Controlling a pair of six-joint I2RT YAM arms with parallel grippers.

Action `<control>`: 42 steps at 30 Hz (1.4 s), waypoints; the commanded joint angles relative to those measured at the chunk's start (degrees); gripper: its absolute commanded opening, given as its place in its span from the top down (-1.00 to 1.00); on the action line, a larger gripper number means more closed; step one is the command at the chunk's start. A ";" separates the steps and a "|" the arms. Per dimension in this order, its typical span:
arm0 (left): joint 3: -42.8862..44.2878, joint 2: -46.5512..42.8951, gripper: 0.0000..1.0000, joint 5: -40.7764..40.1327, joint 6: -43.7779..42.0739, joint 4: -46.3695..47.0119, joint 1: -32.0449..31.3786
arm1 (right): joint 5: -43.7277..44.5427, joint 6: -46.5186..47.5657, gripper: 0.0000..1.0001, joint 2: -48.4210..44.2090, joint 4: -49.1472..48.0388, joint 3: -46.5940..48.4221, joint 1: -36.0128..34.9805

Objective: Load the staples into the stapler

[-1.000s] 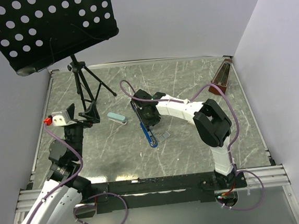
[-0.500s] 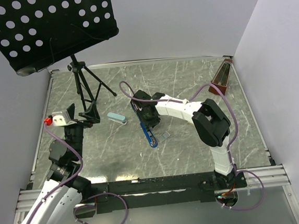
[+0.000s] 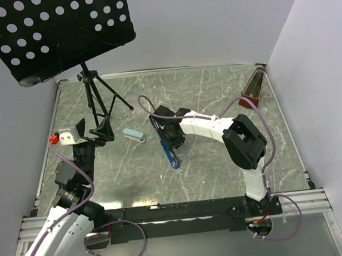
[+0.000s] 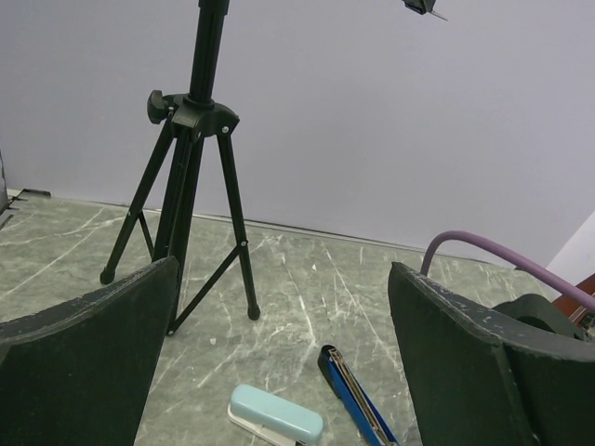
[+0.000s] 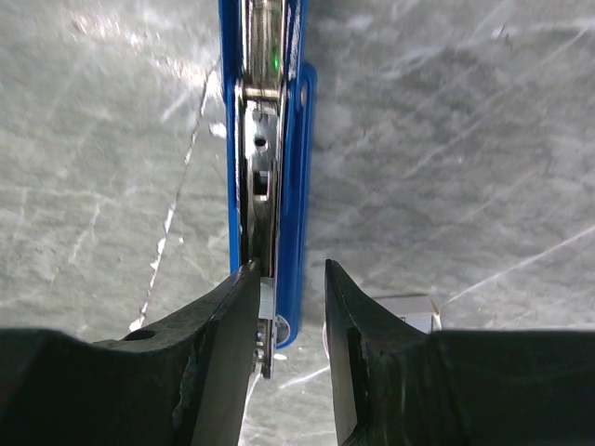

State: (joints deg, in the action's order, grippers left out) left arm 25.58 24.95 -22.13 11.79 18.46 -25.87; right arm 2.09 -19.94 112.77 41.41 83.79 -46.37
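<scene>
The dark blue stapler [image 3: 169, 152] lies swung open and flat on the grey table, its metal channel facing up [image 5: 265, 139]. My right gripper [image 3: 171, 140] hangs just over its near end, jaws part open astride the blue rail [image 5: 290, 269], with a gap left beside the right finger. A short silvery-grey strip [image 5: 267, 297], which looks like the staples, sits in the channel against the left fingertip; whether it is gripped does not show. The small whitish box [image 5: 404, 311] lies beside the stapler [image 3: 188, 155]. My left gripper [image 3: 91, 135] stands wide open and holds nothing [image 4: 284, 269].
A light-blue stapler [image 3: 134, 135] lies left of the dark blue one. A black music stand [image 3: 48, 31] on tripod legs [image 4: 200, 121] stands at the back left. A brown metronome [image 3: 252, 88] is in the back right corner. Walls close in the sides.
The right wrist has shifted very slightly over the stapler. The stapler, the box and the left arm have not moved, and the jaws stand as before.
</scene>
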 commanded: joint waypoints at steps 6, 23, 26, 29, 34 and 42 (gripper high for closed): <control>1.22 -1.31 -0.99 1.12 1.30 -0.26 -0.24 | 1.52 -1.24 0.18 -3.61 2.10 -4.51 -1.09; 2.28 -2.80 -0.99 2.09 2.27 -2.11 -0.23 | 4.06 -3.26 0.19 -9.23 0.87 -7.76 -3.38; 2.63 -3.06 -0.99 2.18 2.53 -2.64 -0.23 | 4.42 -3.70 0.19 -11.51 -0.45 -8.29 -3.29; 3.15 -3.15 -0.99 2.35 2.97 -3.34 -0.15 | 3.98 -3.35 0.15 -13.19 -3.26 -8.90 -3.20; 4.21 -3.07 -0.99 3.06 3.85 -5.18 -0.24 | 2.31 -1.94 -0.22 -12.84 -8.79 -8.82 -3.20; 4.91 -1.84 -0.99 4.11 5.26 -6.94 -0.15 | 4.68 0.87 -0.25 -3.81 -12.67 -1.11 -1.54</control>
State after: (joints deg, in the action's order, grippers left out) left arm 28.23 22.39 -19.62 15.68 11.90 -25.87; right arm 5.15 -20.91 103.88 32.18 76.53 -48.97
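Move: The staples sit in the open blue stapler's magazine against my right hand's left fingertip, about 1 cm back, 1 cm left and 1 cm below my hand point; the magazine's near end is some 4 cm straight back, about 1 cm below. The clear staple box lies roughly 5 cm right and 1 cm back, 3 cm lower; the light-blue stapler 13 cm left, 11 cm ahead. From my left hand the staples are about 23 cm right, level fore and aft, 30 cm below. With my right fingertip at the staples, I keep pushing them back along the magazine towards its near end, about 3.5 cm back and a bit right, staying low. Then I come free, rising about 3 cm and swinging forward and left again over the stapler, opening my fingers partway wider and tilting their tips some 10 degrees forward and left. ##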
